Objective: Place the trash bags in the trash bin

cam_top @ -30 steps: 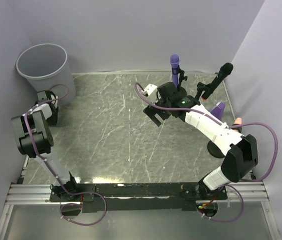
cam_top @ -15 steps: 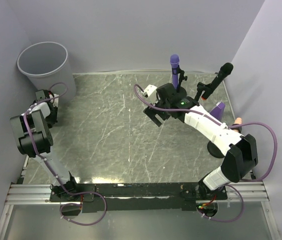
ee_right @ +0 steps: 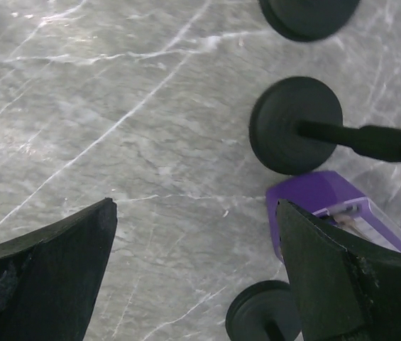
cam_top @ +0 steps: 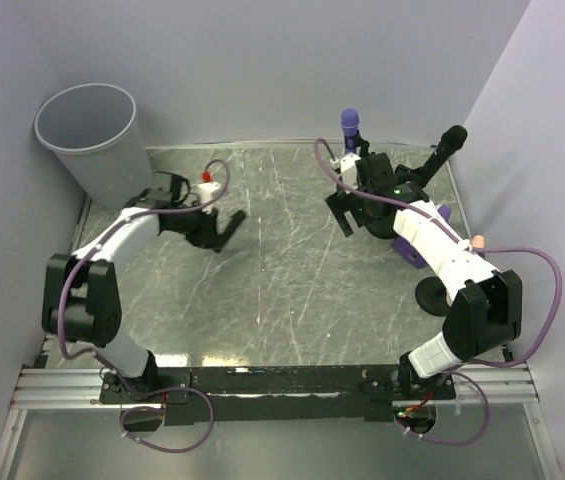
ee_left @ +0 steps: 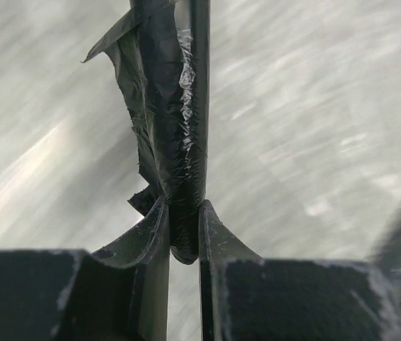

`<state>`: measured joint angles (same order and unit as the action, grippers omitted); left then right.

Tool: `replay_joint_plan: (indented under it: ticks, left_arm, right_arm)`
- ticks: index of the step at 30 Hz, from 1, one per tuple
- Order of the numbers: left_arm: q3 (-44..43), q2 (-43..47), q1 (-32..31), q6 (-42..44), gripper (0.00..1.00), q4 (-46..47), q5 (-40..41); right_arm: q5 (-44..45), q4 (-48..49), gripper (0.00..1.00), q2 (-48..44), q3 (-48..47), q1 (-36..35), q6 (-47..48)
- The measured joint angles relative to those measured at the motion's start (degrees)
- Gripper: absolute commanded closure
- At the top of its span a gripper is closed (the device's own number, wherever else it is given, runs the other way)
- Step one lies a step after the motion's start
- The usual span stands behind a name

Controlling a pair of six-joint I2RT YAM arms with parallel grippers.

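Observation:
A rolled, crinkled black trash bag (ee_left: pixel 174 135) is pinched between my left gripper's (ee_left: pixel 184 226) two fingers and sticks out past the tips above the marble tabletop. From above, the left gripper (cam_top: pixel 216 229) is out over the left-middle of the table with the bag's (cam_top: pixel 234 217) dark end at its tip. The light grey round trash bin (cam_top: pixel 90 128) stands in the far left corner, behind and left of that gripper. My right gripper (ee_right: pixel 194 207) is open and empty over bare marble, and from above this right gripper (cam_top: pixel 347 214) hovers near the microphone stands.
A purple microphone (cam_top: pixel 350 124) and a black microphone (cam_top: pixel 450 141) stand on round black bases (ee_right: pixel 296 125) at the far right. A purple box (ee_right: pixel 326 210) lies beside them, close to my right finger. Walls close in the left, back and right sides.
The left arm swung from beside the bin out toward the table's middle, its jaws now shut on the black bag. The right gripper moved back and right, toward the microphone stands.

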<state>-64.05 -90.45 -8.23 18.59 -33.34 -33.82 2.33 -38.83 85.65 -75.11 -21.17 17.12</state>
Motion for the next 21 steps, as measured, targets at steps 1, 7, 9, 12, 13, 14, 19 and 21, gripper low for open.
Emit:
replay_joint_plan:
  ticks: [1,7,9,12,13,14,19,21]
  left_arm:
    - [-0.63,-1.25,-1.97,-2.43,0.85,1.81,-3.78]
    - [-5.51,-16.24,-5.55,-17.62,0.81,13.40,-20.83]
    - [-5.77,-21.11,-5.46,-22.03,0.76,16.09,-24.96]
    - [-5.77,-25.22,-4.44,-26.91,0.69,17.49,-27.28]
    - [-5.77,-26.25,-3.78,-28.35,0.66,17.66,-27.39]
    - [-5.77,-27.17,-3.10,-30.08,0.63,17.64,-27.23]
    - [-5.66,-26.32,2.82,-34.45,0.39,17.07,-19.19]
    - [-5.49,-24.15,5.05,-35.08,0.38,15.39,-13.49]
  right_arm:
    - [0.00,-0.24,0.01,0.00,-0.22,1.09,-0.57]
    - [-1.97,-1.64,0.01,-0.35,-0.28,2.03,-0.98]
    - [-3.41,-2.86,0.01,-1.03,0.00,2.03,-0.98]
    - [-5.31,-4.11,0.01,-1.53,0.46,2.03,-1.07]
    - [-6.10,-4.39,0.01,-1.53,0.46,2.03,-1.25]
    - [-6.88,-4.52,0.01,-1.38,0.46,2.03,-1.46]
    - [-9.49,-3.98,0.01,1.49,-0.46,1.29,-3.08]
    - [-9.27,-2.58,0.01,5.88,-2.91,-0.07,-3.85]
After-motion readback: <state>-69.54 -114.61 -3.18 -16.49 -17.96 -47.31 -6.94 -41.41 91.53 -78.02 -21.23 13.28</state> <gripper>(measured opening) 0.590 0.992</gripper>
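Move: The black trash bag roll is already pinched by one end in the left fingers. The bare table spot it is taken to lies about 8 cm to the right, 4 cm ahead and 9 cm below the left hand; the trash bin stands some 18 cm to that hand's left and 15 cm ahead. From the right hand the spot is about 17 cm left, level with it and 16 cm down, with a black stand 9 cm right and 3 cm ahead. The trash bag roll is carried on about 10 cm rightward in the left hand, away from the bin, while the wrist swings the fingers up some 40 degrees to point mostly right, and the hand then sinks. The fingers open and let go of it; the empty hand draws back left about 8 cm, edging forward and still lower. The open right hand shifts a little back, then left and down towards the roll. ##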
